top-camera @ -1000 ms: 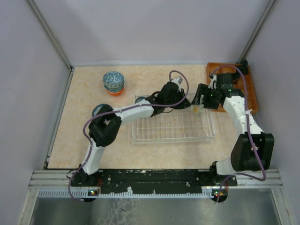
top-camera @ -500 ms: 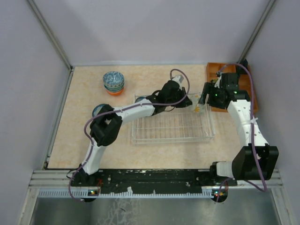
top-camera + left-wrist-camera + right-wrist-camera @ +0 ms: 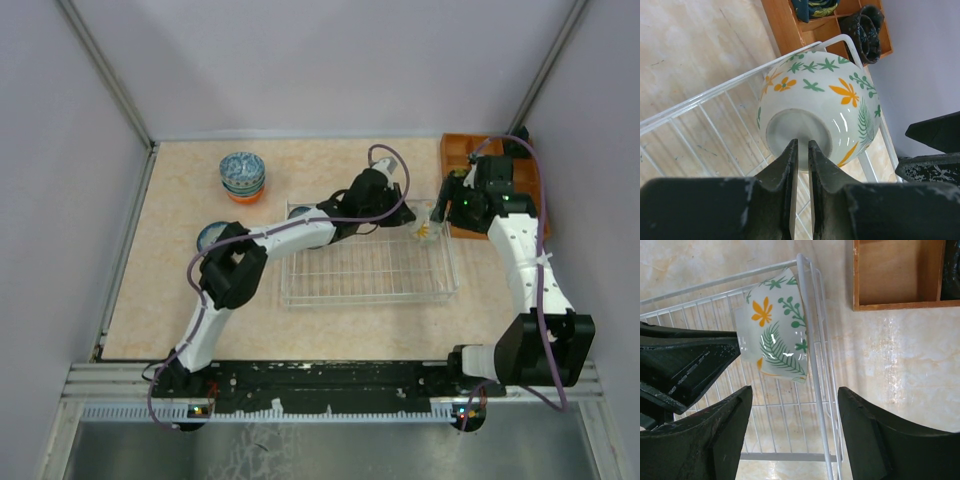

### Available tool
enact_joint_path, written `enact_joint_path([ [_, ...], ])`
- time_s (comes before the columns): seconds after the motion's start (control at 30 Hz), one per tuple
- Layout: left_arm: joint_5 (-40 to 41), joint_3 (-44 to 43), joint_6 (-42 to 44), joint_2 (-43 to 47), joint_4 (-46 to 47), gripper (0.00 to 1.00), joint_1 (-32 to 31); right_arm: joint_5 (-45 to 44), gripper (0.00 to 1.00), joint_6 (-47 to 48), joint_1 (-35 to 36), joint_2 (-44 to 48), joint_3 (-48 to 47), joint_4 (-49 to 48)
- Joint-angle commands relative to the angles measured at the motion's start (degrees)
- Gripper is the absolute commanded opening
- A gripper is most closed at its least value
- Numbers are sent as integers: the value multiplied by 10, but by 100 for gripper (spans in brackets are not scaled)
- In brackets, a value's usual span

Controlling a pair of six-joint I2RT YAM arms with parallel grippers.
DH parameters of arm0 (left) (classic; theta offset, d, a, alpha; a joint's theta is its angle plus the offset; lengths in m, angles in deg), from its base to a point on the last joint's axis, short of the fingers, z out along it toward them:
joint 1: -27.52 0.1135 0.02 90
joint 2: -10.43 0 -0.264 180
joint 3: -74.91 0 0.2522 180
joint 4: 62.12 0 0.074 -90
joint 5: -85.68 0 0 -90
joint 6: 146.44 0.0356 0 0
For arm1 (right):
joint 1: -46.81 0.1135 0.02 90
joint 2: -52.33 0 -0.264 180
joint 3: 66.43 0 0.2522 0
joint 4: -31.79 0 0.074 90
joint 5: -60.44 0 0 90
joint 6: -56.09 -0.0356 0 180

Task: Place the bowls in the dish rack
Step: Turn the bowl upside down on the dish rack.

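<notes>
A white bowl with green and orange leaves [image 3: 830, 95] stands on its side in the far right corner of the pale wire dish rack [image 3: 370, 270]; it also shows in the right wrist view [image 3: 777, 340]. My left gripper [image 3: 802, 142] is shut with only a thin slit, its tips at the bowl's foot. My right gripper [image 3: 795, 392] is open and empty, hovering over the rack's right rim [image 3: 812, 340], apart from the bowl. A stack of blue-patterned bowls with an orange one at the bottom [image 3: 242, 175] stands at the far left. One blue bowl [image 3: 210, 237] lies by the left arm.
The orange wooden compartment tray [image 3: 530, 195] sits right of the rack and holds black items [image 3: 865, 25]. The left arm lies across the rack's far rim. Grey walls close in the table on three sides.
My right gripper has drawn back to the right, away from the leaf-patterned bowl. My left gripper has stayed at the bowl's foot.
</notes>
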Motion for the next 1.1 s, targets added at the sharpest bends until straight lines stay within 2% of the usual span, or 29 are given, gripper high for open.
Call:
enact_joint_path([
  [0.0, -14, -40, 6, -23, -6, 19, -1, -3, 70, 2, -5, 10, -16, -16],
  [0.2, -19, -55, 3, -35, -11, 19, -2, 2, 70, 3, -10, 9, -15, -18],
  [0.33, -10, -33, 5, -17, 0, 19, -1, 3, 70, 3, -10, 9, -16, -19],
  [0.37, -6, -19, 6, -5, 6, 21, 0, 3, 70, 3, -11, 9, -16, -19],
  [0.47, 15, 21, 12, 36, 23, 33, 3, 7, 72, 3, -11, 12, -14, -22],
  [0.57, 17, 27, 14, 50, 22, 39, 11, 10, 73, 2, -10, 10, -12, -25],
  [0.8, 12, 24, 14, 54, 24, 45, 15, 10, 74, 2, -11, 12, -11, -24],
  [1.07, 9, 28, 11, 52, 27, 47, 15, 11, 74, 2, -11, 13, -7, -28],
])
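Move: The white flowered bowl stands on edge at the right end of the dish rack, its foot facing the left hand. Its middle is about 5 cm right of the left hand, 2 cm ahead and 3 cm lower. The rack's far right corner is some 6 cm ahead and 9 cm right of the left hand; the wooden tray lies about 10 cm ahead and 19 cm right. From the open right hand, the bowl is about 9 cm ahead, 4 cm left and 6 cm below. With its nearly shut fingertips already at the foot of the bowl, the left hand nudges about 1 cm forward and slightly right against the bowl, towards the rack's right end rail. It then backs off some 2 cm to the left with a small dip, comes free of the bowl and rises about 2.5 cm, fingers opening from nearly shut to about half wide while the wrist hardly turns. ##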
